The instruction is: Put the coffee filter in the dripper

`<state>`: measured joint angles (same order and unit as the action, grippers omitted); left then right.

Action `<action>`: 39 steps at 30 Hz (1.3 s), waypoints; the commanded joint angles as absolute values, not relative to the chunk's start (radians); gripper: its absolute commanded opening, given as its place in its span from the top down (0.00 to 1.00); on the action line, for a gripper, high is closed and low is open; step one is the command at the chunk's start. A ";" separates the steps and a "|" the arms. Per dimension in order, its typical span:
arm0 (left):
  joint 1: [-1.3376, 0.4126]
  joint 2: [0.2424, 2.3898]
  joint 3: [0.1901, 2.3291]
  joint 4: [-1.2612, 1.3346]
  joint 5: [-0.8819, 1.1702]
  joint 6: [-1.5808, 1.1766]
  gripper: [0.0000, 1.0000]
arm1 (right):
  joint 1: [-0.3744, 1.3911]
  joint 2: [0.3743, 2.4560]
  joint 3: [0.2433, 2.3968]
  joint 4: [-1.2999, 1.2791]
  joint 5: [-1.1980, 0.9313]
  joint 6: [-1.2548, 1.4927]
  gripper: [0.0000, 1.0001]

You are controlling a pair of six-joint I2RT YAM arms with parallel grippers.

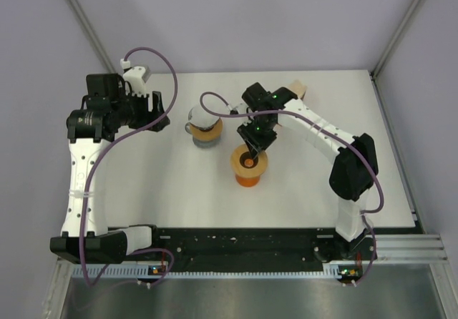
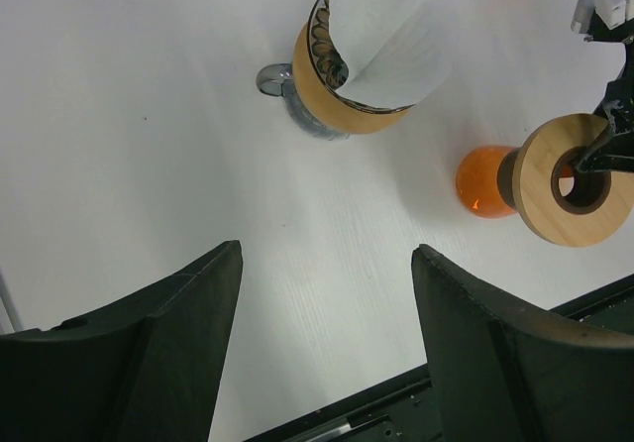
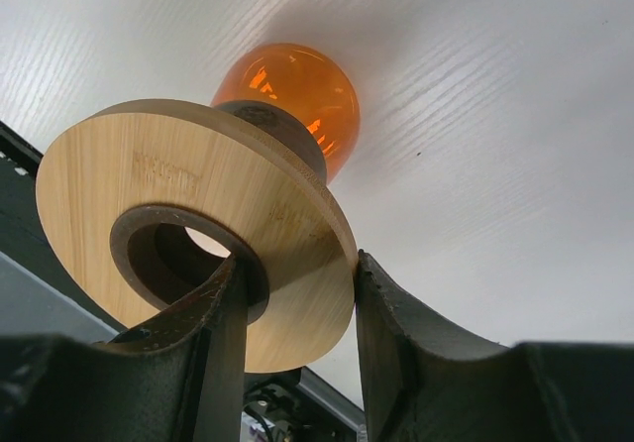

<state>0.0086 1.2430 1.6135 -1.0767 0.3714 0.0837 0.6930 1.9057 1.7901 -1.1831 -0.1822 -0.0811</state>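
Observation:
The white paper coffee filter [image 2: 396,36] stands in the dripper [image 2: 327,100], a dark ribbed cone with a wooden collar on a glass mug, at the table's middle back [image 1: 205,129]. Right of it is an orange glass vessel [image 3: 292,90] topped by a wooden ring [image 3: 149,179]. My right gripper [image 3: 294,264] is shut on that ring, with one finger in its hole and the other against the outer edge. The same grip shows from above [image 1: 252,151]. My left gripper [image 2: 327,249] is open and holds nothing. It hovers left of the dripper [image 1: 161,115], well apart from it.
A small tan object [image 1: 298,89] lies at the back right, behind the right arm. A black rail [image 1: 250,244] runs along the table's near edge between the arm bases. Grey walls and metal frame posts enclose the white table [image 1: 179,190].

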 commanded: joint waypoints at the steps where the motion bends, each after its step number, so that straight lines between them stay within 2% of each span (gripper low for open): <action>1: 0.011 1.224 1.612 -1.045 0.364 0.101 0.25 | 0.703 1.908 1.855 -1.166 -0.203 -0.094 0.64; 13: 0.011 1.220 1.608 -1.045 0.374 0.104 0.25 | 0.703 1.842 1.884 -1.143 -0.108 -0.092 0.24; 18: 0.011 1.218 1.605 -1.045 0.380 0.106 0.25 | 0.703 1.757 1.862 -1.077 0.130 -0.042 0.16; 19: 0.009 1.219 1.606 -1.045 0.383 0.107 0.25 | 0.701 1.731 1.841 -1.045 0.202 -0.026 0.13; 21: 0.012 1.221 1.609 -1.043 0.396 0.109 0.25 | 0.698 1.639 1.757 -0.964 0.306 0.021 0.01; 27: 0.011 1.213 1.621 -1.045 0.419 0.104 0.25 | 0.675 1.315 1.374 -0.694 0.561 0.256 0.01; 33: 0.011 1.220 1.634 -1.040 0.454 0.098 0.26 | 0.447 1.008 1.051 -0.629 0.393 0.524 0.01; 39: 0.011 1.207 1.644 -1.023 0.505 0.081 0.27 | 0.345 0.836 0.916 -0.733 0.536 0.799 0.01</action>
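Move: The right hand still pinches the rim of the wooden ring, whose middle lies about 3 cm back and 3 cm left, some 1 cm lower; the orange glass under it is centred about 7 cm below the hand. The dripper with the paper filter stands roughly 7 cm ahead and 16 cm left, the filter box about 17 cm ahead and 9 cm right. From the left hand the wooden ring is some 25 cm right, 5 cm back and 18 cm below. The right fingers spread from their pinch to fully open and let go of the wooden ring's rim, the hand at first easing, then climbing about 10 cm with a push some 5 cm forward to clear it. From there the hand swings fast to the right, a bit over 20 cm in all, drawing back and sinking a few centimetres at the end, while the wrist turns some 65 degrees clockwise and the fingertips tilt up and outward. ##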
